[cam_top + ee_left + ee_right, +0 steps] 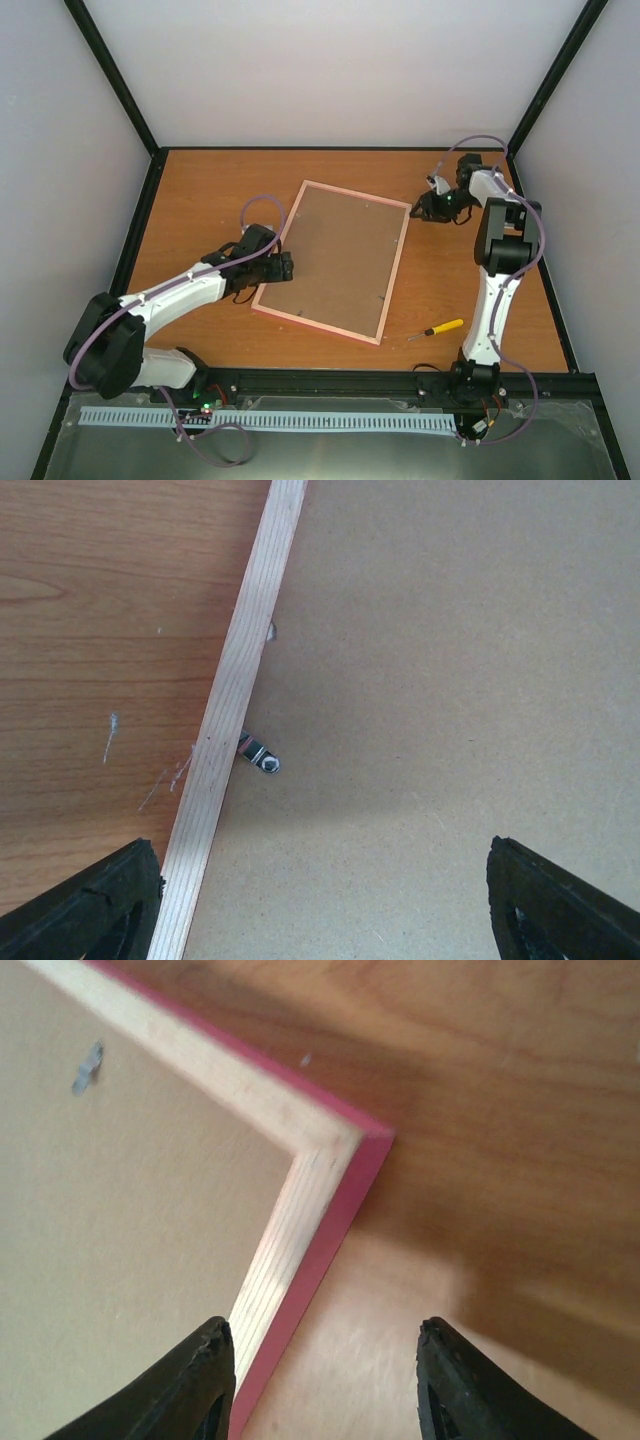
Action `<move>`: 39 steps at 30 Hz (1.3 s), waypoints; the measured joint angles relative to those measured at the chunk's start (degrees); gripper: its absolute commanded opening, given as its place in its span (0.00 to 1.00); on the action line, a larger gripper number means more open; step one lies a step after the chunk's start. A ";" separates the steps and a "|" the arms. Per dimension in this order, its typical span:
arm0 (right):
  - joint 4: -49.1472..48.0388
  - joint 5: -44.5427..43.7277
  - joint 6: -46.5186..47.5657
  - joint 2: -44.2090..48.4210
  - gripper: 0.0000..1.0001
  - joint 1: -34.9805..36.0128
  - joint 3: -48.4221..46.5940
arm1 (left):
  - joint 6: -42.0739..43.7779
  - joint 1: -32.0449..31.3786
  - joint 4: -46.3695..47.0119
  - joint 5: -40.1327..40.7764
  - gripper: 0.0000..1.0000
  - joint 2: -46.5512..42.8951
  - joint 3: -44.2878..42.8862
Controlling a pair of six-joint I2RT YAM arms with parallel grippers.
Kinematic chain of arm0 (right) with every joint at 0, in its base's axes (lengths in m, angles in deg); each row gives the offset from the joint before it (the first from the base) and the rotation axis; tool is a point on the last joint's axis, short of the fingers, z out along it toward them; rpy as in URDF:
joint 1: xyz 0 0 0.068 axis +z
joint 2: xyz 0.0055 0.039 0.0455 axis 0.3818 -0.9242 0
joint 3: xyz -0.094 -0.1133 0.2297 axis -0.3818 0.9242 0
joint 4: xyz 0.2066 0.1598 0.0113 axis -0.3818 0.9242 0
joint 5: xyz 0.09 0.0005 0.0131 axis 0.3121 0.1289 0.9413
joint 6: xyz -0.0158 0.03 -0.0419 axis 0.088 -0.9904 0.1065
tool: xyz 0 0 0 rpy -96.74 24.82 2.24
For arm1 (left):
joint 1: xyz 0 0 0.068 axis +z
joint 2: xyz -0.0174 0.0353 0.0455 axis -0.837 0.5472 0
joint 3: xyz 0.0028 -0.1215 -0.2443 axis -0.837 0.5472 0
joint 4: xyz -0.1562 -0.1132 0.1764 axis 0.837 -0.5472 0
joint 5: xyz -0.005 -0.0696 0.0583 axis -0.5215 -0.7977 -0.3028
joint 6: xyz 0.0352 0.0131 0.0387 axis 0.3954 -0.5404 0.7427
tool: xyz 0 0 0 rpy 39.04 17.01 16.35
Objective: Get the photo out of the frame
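Observation:
The frame [396,272] lies face down in the middle of the table, thin pink border around it and brown backing board [338,258] facing up. The photo is hidden beneath that board. My left gripper [283,268] hovers over the frame's left edge and stands open. In the left wrist view its jaws [320,855] straddle the pale wood rail [235,680] and a small metal tab [262,757]. My right gripper [418,212] is at the frame's far right corner, open. In the right wrist view it [325,1330] spans the pink edge [340,1200], holding nothing.
A yellow-handled screwdriver [440,328] lies on the table near the frame's near right corner. Black posts and white walls enclose the wooden table [200,190]. Another metal tab [87,1068] sits on the backing board.

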 measured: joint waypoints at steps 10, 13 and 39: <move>0.15 -0.79 13.75 24.85 0.50 -0.09 18.91 | 1.75 0.04 1.18 -6.10 0.78 2.36 -0.13; 2.27 -1.25 20.55 32.89 0.49 -0.09 23.93 | 3.32 0.02 2.82 -10.16 0.75 3.23 -0.20; 17.84 -23.71 64.02 67.41 0.47 18.67 56.98 | 7.41 -12.63 13.22 -18.73 0.65 4.37 0.24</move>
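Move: The screwdriver lies roughly 34 cm straight back from the right hand and 3 cm lower; the face-down frame's middle is about 14 cm back and 26 cm to that hand's left. From the left hand, the frame's middle is some 15 cm right, 1 cm ahead and 7 cm below; the screwdriver is about 18 cm back and 44 cm right. Right hand arcs about 33 cm back towards the screwdriver, turning counter-clockwise; left shifts 12 cm right above frame. ##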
